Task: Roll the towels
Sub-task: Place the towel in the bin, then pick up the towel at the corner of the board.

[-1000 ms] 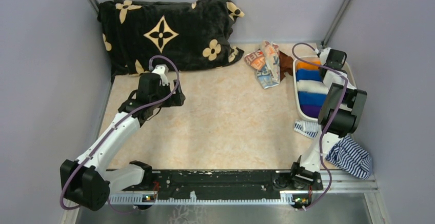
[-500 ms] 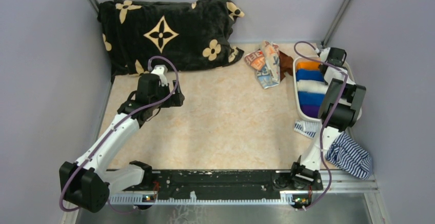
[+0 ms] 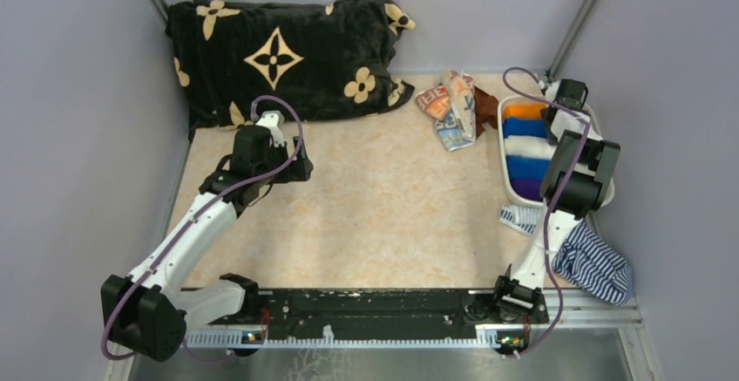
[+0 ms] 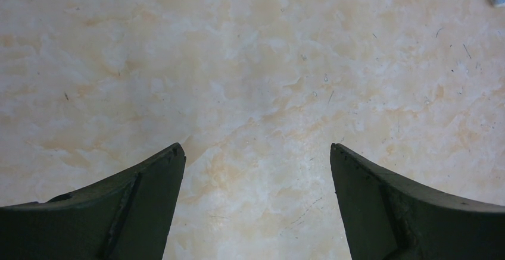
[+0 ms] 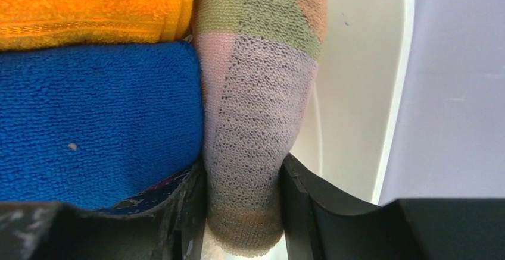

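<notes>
My right gripper [image 5: 243, 165] is down in the white tray [image 5: 396, 93], its jaws pressed against both sides of a knitted roll [image 5: 262, 81] of pink, green and brown patches. That roll stands beside the orange roll [image 5: 95, 4] and the blue roll [image 5: 95, 117]. From above, rolled towels [image 3: 525, 146] fill the tray [image 3: 502, 150], and the right arm hides the gripper. Loose printed towels [image 3: 453, 106] and a brown one [image 3: 484, 100] lie left of the tray. My left gripper [image 4: 256, 153] hangs open over bare tabletop, also in the top view [image 3: 296, 170].
A big black blanket with beige flowers [image 3: 279, 54] lies at the back left. A navy-and-white striped cloth [image 3: 597, 263] sits at the near right, with a small striped piece [image 3: 520, 217] by the tray's near end. Grey walls close in the table.
The right arm has shifted slightly over the tray toward the far end. The left arm has not moved.
</notes>
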Controlling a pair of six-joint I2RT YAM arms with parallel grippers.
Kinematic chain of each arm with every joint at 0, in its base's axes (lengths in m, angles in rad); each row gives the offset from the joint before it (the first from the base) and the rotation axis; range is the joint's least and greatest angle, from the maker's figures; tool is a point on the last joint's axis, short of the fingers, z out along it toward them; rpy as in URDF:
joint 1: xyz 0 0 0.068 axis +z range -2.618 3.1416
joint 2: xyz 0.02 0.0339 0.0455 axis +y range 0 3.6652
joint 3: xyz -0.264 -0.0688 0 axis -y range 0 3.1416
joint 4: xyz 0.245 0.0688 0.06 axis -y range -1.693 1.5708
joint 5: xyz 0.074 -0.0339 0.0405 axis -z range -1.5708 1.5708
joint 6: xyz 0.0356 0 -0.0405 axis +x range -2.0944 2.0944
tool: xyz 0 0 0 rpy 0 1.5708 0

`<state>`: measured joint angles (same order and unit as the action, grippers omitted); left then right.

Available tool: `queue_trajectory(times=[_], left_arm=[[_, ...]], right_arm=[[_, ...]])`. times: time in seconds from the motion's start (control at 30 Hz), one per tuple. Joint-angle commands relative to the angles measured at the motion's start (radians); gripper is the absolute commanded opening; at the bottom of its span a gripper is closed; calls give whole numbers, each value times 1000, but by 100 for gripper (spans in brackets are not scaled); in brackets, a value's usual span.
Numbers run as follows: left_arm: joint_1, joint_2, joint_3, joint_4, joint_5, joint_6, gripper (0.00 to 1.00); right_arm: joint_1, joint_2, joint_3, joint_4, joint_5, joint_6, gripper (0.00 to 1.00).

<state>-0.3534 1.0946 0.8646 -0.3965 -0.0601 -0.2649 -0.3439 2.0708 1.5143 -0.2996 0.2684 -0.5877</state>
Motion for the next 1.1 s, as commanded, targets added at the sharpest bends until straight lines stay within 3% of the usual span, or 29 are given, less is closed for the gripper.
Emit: queue_trajectory(times=[0.0,0.37,0.57,0.77,0.83,1.07], left_arm=[[4,-21,-12,19,14,1,96],[4,-50,-20,29,25,-1,97],[13,-52,-25,39,40,-3,97],[55,-40,-29,51,89,-8,97],[75,-37,-32,58,114,-12,97],[135,-28,-39,71,167,-15,97]], right_arm=[[-1,-96,14,35,-34,33,49],[-2,-201,-33,55,-39,42,61],[20,-288,-25,79,-62,173,65],[163,-343,13,-1,-108,389,67],[211,-344,12,-18,-156,446,74],[363,-291,-43,93,-218,521,75]])
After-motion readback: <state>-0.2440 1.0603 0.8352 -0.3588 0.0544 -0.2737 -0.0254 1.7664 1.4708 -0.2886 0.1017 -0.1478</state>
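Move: Down in the bin, the right hand still has the patterned rolled towel between its pads, the roll's middle about 3 cm ahead. The crumpled printed towel lies some 29 cm to its left, 5 cm farther out and slightly lower, the brown towel 20 cm left and 5 cm ahead. Inside the bin the orange roll sits 10 cm left, 5 cm ahead, the blue roll 9 cm left, level with it. From the left hand, the printed towel is roughly 20 cm ahead, 32 cm right, 14 cm below. Opening wide around the rolled towel, the right hand comes free and rises about 8 cm almost straight up, then swings fast to the left, some 20 cm in all, over the bin's orange and blue rolls towards the crumpled printed towel, still climbing and edging forward at first. Its fingers tip up about 25 degrees and the wrist rolls its left side upward. ##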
